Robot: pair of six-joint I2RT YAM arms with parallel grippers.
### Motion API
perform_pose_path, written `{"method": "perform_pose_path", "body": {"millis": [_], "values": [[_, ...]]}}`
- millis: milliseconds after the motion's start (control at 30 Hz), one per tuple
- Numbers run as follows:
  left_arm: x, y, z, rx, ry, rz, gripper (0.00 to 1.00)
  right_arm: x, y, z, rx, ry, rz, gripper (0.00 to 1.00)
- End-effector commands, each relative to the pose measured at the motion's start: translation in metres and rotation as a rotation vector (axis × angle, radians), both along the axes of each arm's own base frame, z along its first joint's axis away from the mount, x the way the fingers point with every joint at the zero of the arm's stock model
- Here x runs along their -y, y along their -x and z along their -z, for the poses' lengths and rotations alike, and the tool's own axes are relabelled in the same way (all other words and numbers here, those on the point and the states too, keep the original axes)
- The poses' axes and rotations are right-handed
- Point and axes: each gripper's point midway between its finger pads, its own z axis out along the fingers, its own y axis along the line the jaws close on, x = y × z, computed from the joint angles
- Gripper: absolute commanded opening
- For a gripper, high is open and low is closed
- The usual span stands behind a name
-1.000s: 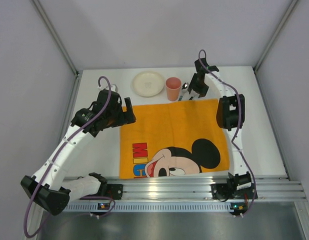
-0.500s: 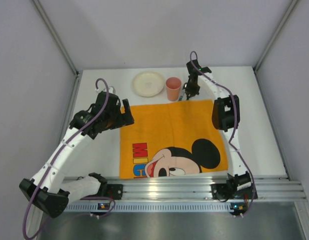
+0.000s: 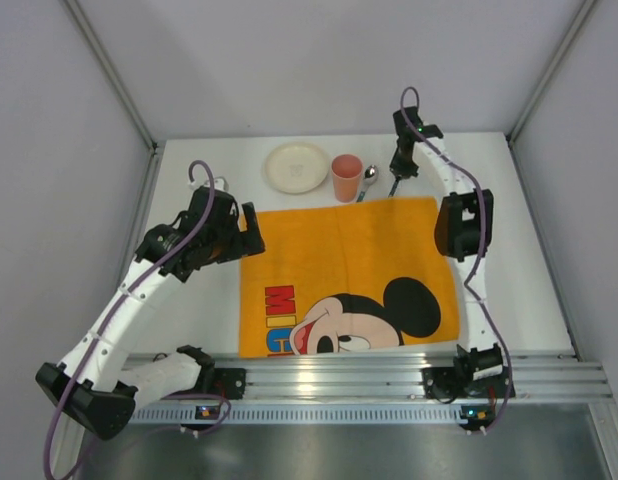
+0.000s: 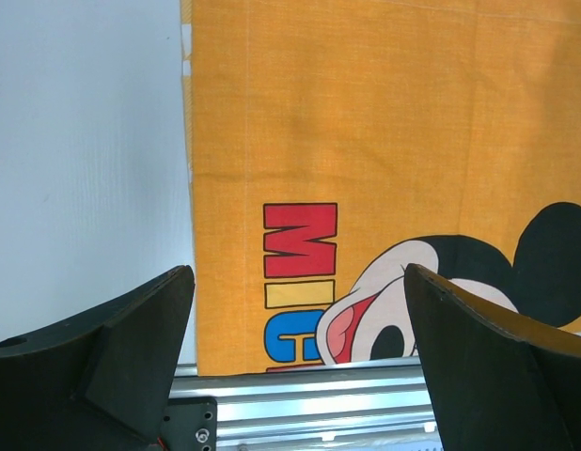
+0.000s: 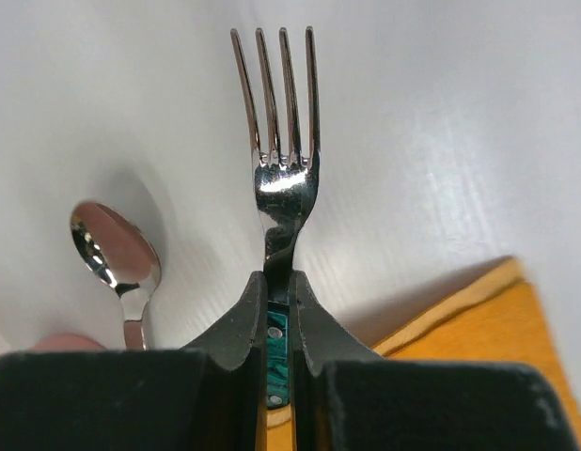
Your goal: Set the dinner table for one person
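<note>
The dinner table [image 3: 519,260] is a white top with an orange Mickey Mouse mat [image 3: 349,260] at its middle. My right gripper [image 3: 399,172] hangs just behind the mat's far right corner. In the right wrist view this gripper [image 5: 281,282] is shut on the green handle of a steel fork [image 5: 286,113], whose tines point away over the table [image 5: 441,141]. A spoon [image 5: 117,254] lies to the fork's left. My left gripper [image 4: 300,282] is open with nothing in it, above the mat's [image 4: 366,122] left edge.
A cream plate [image 3: 297,167] and a pink cup [image 3: 346,177] stand behind the mat's far edge, with the spoon [image 3: 369,174] beside the cup. A ribbed aluminium rail [image 3: 389,375] runs along the near edge. White walls enclose the table.
My right gripper has shut on the fork's handle and drawn a little right and back from the cup. The left arm has edged slightly to the left.
</note>
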Motion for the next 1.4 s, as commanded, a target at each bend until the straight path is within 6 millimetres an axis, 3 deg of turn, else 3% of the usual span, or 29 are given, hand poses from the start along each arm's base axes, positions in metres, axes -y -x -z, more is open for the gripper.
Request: {"method": "perform_pose_path", "body": {"millis": [0,33,100,133,167,200,233,267,300,333,367,433,467,500,533,567,700,767,833,867,900,967,1000,1067,1100,1167,1300,1333,1367], "values": [[-0.006,0.001,-0.016,0.042,-0.019,0.001,0.99,0.027,-0.024,-0.164,0.366,0.006,0.045,0.0],[-0.007,0.0,-0.017,0.047,-0.021,0.004,0.99,0.025,-0.015,-0.197,0.417,-0.012,0.037,0.0],[-0.007,-0.003,-0.021,0.061,-0.027,0.005,0.99,0.01,0.003,-0.217,0.437,-0.008,-0.017,0.0],[-0.007,-0.004,-0.022,0.066,-0.032,0.006,0.99,0.005,0.019,-0.253,0.504,-0.014,-0.035,0.0],[-0.007,-0.005,-0.023,0.074,-0.033,0.008,0.99,-0.013,0.034,-0.251,0.492,-0.004,-0.076,0.0],[-0.007,-0.007,-0.025,0.088,-0.035,0.016,0.99,-0.023,0.044,-0.261,0.512,0.0,-0.111,0.0],[-0.007,-0.008,-0.027,0.094,-0.036,0.019,0.99,-0.03,0.064,-0.291,0.568,-0.009,-0.136,0.0],[-0.008,-0.009,-0.026,0.097,-0.045,0.019,0.99,-0.056,0.082,-0.285,0.55,-0.011,-0.194,0.0],[-0.009,-0.009,-0.027,0.107,-0.055,0.026,0.99,-0.068,0.097,-0.289,0.552,-0.031,-0.223,0.0],[-0.01,-0.012,-0.027,0.117,-0.061,0.026,0.99,-0.08,0.118,-0.303,0.572,-0.062,-0.255,0.0],[-0.012,-0.012,-0.026,0.121,-0.073,0.024,0.99,-0.107,0.142,-0.288,0.529,-0.086,-0.303,0.0],[-0.015,-0.015,-0.027,0.135,-0.09,0.029,0.99,-0.142,0.186,-0.285,0.503,-0.153,-0.376,0.0],[-0.017,-0.015,-0.028,0.142,-0.1,0.026,0.99,-0.156,0.203,-0.256,0.423,-0.2,-0.374,0.0],[-0.018,-0.015,-0.029,0.148,-0.104,0.026,0.99,-0.167,0.218,-0.242,0.382,-0.232,-0.391,0.0],[-0.019,-0.016,-0.032,0.16,-0.103,0.025,0.99,-0.192,0.237,-0.238,0.376,-0.294,-0.439,0.0],[-0.019,-0.016,-0.034,0.168,-0.103,0.024,0.99,-0.205,0.255,-0.208,0.298,-0.315,-0.48,0.0],[-0.027,-0.012,-0.051,0.23,-0.097,0.0,0.99,-0.274,0.301,-0.154,0.123,-0.443,-0.556,0.0],[-0.033,-0.007,-0.056,0.254,-0.101,-0.009,0.99,-0.305,0.32,-0.147,0.065,-0.518,-0.589,0.0],[-0.041,-0.004,-0.057,0.266,-0.118,-0.033,0.99,-0.333,0.334,-0.128,0.012,-0.532,-0.636,0.0],[-0.045,0.001,-0.057,0.268,-0.121,-0.039,0.99,-0.345,0.334,-0.133,0.016,-0.551,-0.648,0.0],[-0.046,0.003,-0.057,0.27,-0.123,-0.042,0.99,-0.354,0.333,-0.112,-0.018,-0.53,-0.645,0.0],[-0.049,0.011,-0.055,0.261,-0.12,-0.038,0.99,-0.365,0.334,-0.099,-0.049,-0.543,-0.639,0.0],[-0.05,0.014,-0.055,0.26,-0.115,-0.037,0.99,-0.37,0.332,-0.078,-0.076,-0.526,-0.627,0.0],[-0.052,0.021,-0.056,0.262,-0.105,-0.04,0.99,-0.376,0.331,-0.066,-0.097,-0.523,-0.621,0.0],[-0.054,0.025,-0.056,0.256,-0.104,-0.041,0.99,-0.378,0.33,-0.051,-0.116,-0.496,-0.618,0.0],[-0.055,0.032,-0.058,0.268,-0.086,-0.038,0.99,-0.383,0.328,-0.049,-0.101,-0.477,-0.622,0.0],[-0.057,0.042,-0.055,0.267,-0.07,-0.031,0.99,-0.383,0.326,-0.026,-0.122,-0.424,-0.612,0.0],[-0.057,0.043,-0.053,0.263,-0.071,-0.027,0.99,-0.385,0.325,-0.026,-0.127,-0.428,-0.624,0.01],[-0.058,0.045,-0.05,0.263,-0.076,-0.023,0.99,-0.386,0.325,-0.024,-0.134,-0.423,-0.627,0.1]]}}
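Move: The right hand already grips the fork. Its goal, the mat's left strip beside the red M, lies about 33 cm back, 37 cm left and 2 cm lower; the red M is some 4 cm back and 4 cm right of that spot. Near the hand, the spoon is about 5 cm back and 12 cm left, the cup 2 cm back and 15 cm left. That strip is almost straight under the left hand, about 1 cm ahead, 3 cm left and 19 cm below. Up in a high arc, then left and back, the right hand carries the gripped fork over the orange mat, peaking some 30 cm up before sinking to its left strip and easing to a near stop by the red M. It turns about 35 degrees counter-clockwise on the way, fingers staying shut. The empty, open left hand backs off leftward, up and back, its fingers tilting upward. ##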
